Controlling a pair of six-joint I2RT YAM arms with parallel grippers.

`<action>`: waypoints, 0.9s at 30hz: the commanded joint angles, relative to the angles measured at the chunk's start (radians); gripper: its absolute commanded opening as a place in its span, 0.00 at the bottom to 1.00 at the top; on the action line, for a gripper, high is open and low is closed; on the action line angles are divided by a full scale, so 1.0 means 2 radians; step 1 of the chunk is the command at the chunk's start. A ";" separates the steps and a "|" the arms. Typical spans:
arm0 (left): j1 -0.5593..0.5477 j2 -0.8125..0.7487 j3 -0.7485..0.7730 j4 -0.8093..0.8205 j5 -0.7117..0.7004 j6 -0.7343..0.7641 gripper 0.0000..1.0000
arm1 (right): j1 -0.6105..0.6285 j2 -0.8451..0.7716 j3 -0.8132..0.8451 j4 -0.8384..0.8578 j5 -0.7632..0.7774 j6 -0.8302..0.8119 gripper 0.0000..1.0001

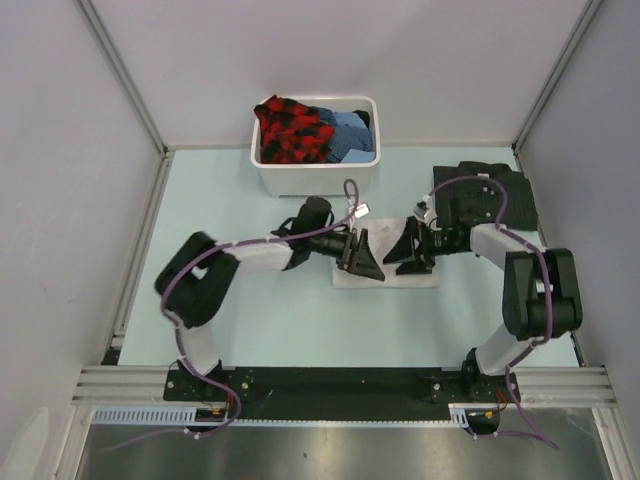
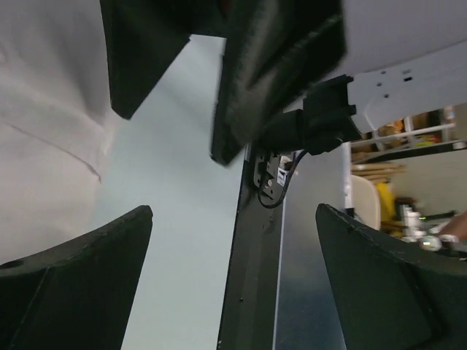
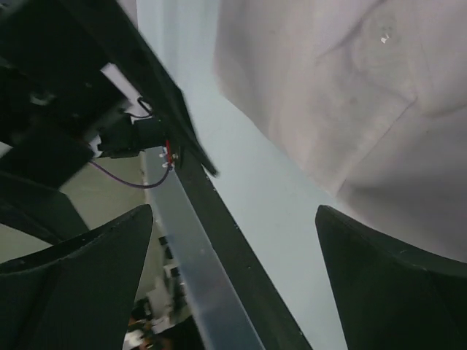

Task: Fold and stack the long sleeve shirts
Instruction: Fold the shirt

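Note:
A folded white long sleeve shirt (image 1: pixel 392 277) lies mid-table beneath both grippers. It fills the left side of the left wrist view (image 2: pixel 44 146) and the upper right of the right wrist view (image 3: pixel 350 95), where a button shows. A dark long sleeve shirt (image 1: pixel 512 197) lies folded at the back right. My left gripper (image 1: pixel 366 256) (image 2: pixel 233 277) and right gripper (image 1: pixel 407 250) (image 3: pixel 233 277) hover tip to tip just over the white shirt. Both are open wide with nothing between the fingers. The right gripper's fingers (image 2: pixel 277 73) loom at the top of the left wrist view.
A white plastic tub (image 1: pixel 315 181) at the back centre holds a red-and-black plaid garment (image 1: pixel 293 130) and blue cloth (image 1: pixel 350 128). Grey walls close in the left, right and back. A black rail (image 1: pixel 330 382) runs along the near edge.

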 commanded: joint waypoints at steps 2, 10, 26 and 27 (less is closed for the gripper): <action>0.016 0.131 -0.037 0.165 0.006 -0.180 1.00 | -0.009 0.084 -0.033 0.094 -0.034 0.064 1.00; 0.080 0.163 -0.124 0.140 -0.029 -0.157 0.99 | -0.115 0.231 0.004 -0.033 0.009 -0.073 1.00; 0.083 0.142 0.052 0.091 -0.090 -0.116 0.98 | -0.070 0.219 0.156 0.115 -0.014 0.063 1.00; 0.087 0.159 0.075 0.101 -0.098 -0.134 0.98 | -0.073 0.236 0.165 0.120 -0.005 0.053 0.99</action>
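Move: Both hands hang wide open over the near part of the folded shirt, with its middle some 8 cm ahead of each: about 5 cm to the left hand's right and 12 cm below it, and about 3 cm to the right hand's left and 8 cm below it. The clothes bin is roughly 32 cm ahead of the left hand and 14 cm to its left. The black pile is some 24 cm ahead of the right hand and 23 cm to its right. Down first, the left hand about 11 cm and the right about 7, fingers wide open and pointing inward, to the height of the shirt's near part; then level and apart, each sweeping some 8 cm outward over the shirt as if to smooth it. Both then lift clear and swing forward and back inward, over the shirt's far part. ##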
